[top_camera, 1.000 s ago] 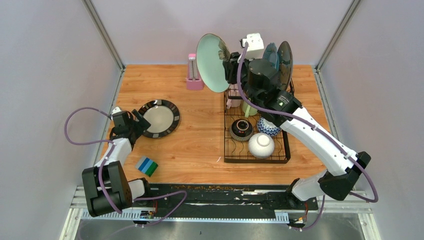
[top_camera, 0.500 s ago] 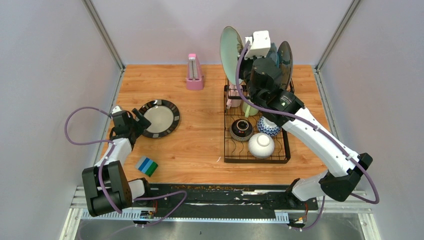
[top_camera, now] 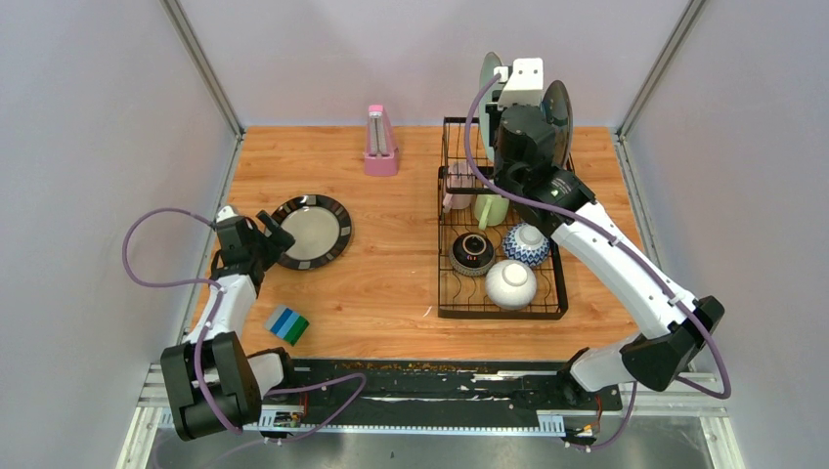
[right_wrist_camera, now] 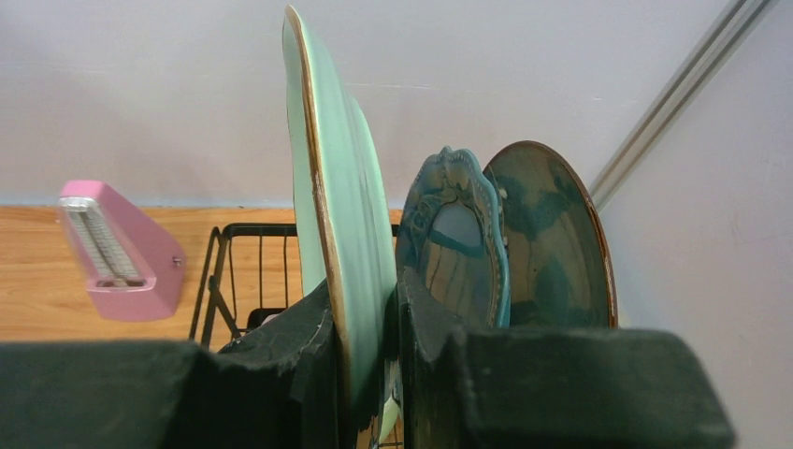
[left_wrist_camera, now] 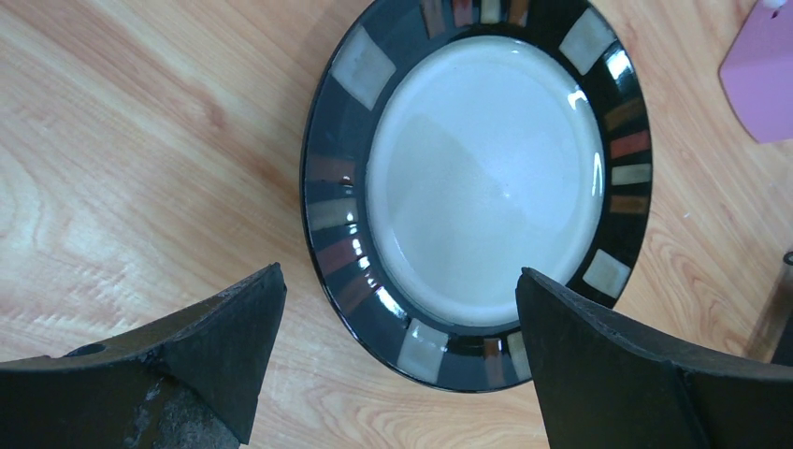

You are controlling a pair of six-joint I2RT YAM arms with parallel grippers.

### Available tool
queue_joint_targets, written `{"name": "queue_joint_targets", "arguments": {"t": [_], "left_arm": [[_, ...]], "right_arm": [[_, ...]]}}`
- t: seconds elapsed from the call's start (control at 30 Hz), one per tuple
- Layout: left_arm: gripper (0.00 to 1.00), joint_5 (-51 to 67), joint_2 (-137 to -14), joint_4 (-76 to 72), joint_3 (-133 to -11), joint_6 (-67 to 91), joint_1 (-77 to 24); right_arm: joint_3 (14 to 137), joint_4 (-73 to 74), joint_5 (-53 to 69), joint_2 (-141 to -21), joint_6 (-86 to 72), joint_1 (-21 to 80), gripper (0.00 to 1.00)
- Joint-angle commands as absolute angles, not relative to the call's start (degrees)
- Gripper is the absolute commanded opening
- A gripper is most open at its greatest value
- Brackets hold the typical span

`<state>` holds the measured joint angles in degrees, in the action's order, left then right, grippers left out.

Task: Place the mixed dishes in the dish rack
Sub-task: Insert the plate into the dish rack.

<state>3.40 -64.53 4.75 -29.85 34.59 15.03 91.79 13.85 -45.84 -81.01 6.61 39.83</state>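
Note:
My right gripper (right_wrist_camera: pixel 365 346) is shut on the lower rim of a pale green plate (right_wrist_camera: pixel 341 187), held upright and edge-on over the far end of the dish rack (top_camera: pixel 501 315). Just right of it stand a blue scalloped plate (right_wrist_camera: pixel 458 243) and a dark brown-rimmed plate (right_wrist_camera: pixel 552 243). In the top view the green plate (top_camera: pixel 489 73) shows left of the wrist camera. A black-rimmed plate (left_wrist_camera: pixel 482 178) lies flat on the table, and my left gripper (left_wrist_camera: pixel 397 327) hovers open over its near edge without touching it.
The rack holds a dark brown bowl (top_camera: pixel 472 252), a blue-patterned bowl (top_camera: pixel 526 244), a white bowl (top_camera: pixel 510 283), a pale green mug (top_camera: pixel 492 208) and a pink-white mug (top_camera: pixel 458 186). A pink metronome (top_camera: pixel 379 142) stands left of the rack. A striped block (top_camera: pixel 287 324) lies near the left arm.
The right arm swung the green plate rightward from left of the rack, turning it edge-on over the rack's far end beside the standing plates. The left gripper barely moved.

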Motion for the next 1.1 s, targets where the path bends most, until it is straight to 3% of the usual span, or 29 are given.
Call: {"name": "queue_joint_targets", "arguments": {"t": [0.0,1.07], "left_arm": [[1.0,3.2,-63.1,5.0,-32.3,33.9,15.4],[1.0,4.3,-67.7,5.3,-32.6,32.1,15.4]], "right_arm": [[92.9,6.1,-48.4,-80.7,8.9,38.6,0.0],[95.1,17.8,-40.6,-85.7,-0.9,32.4,0.0]]}}
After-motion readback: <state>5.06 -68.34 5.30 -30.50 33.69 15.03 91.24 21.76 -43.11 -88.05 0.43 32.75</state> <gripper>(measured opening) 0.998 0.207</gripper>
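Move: Beside the teal scalloped plate, the dish rack's free upper slot waits for the mint plate already pinched in the right hand, roughly 8 cm ahead, 3 cm right and 12 cm below that hand. The teal plate stands about 6 cm ahead, 5 cm right and 6 cm below, and the brown-rimmed plate another 4 cm to its right. From the left hand the slot lies some 15 cm ahead, 40 cm right and 22 cm above. Lowering the upright mint plate towards the upper rack, the right hand goes down about 8 cm, first easing forward and right towards the teal plate, then dropping faster with a slight shift back to the left. It gains some 4 cm forward in all, tips its fingers down about 10 degrees, keeps its pinch on the near edge and holds still at the bottom. ##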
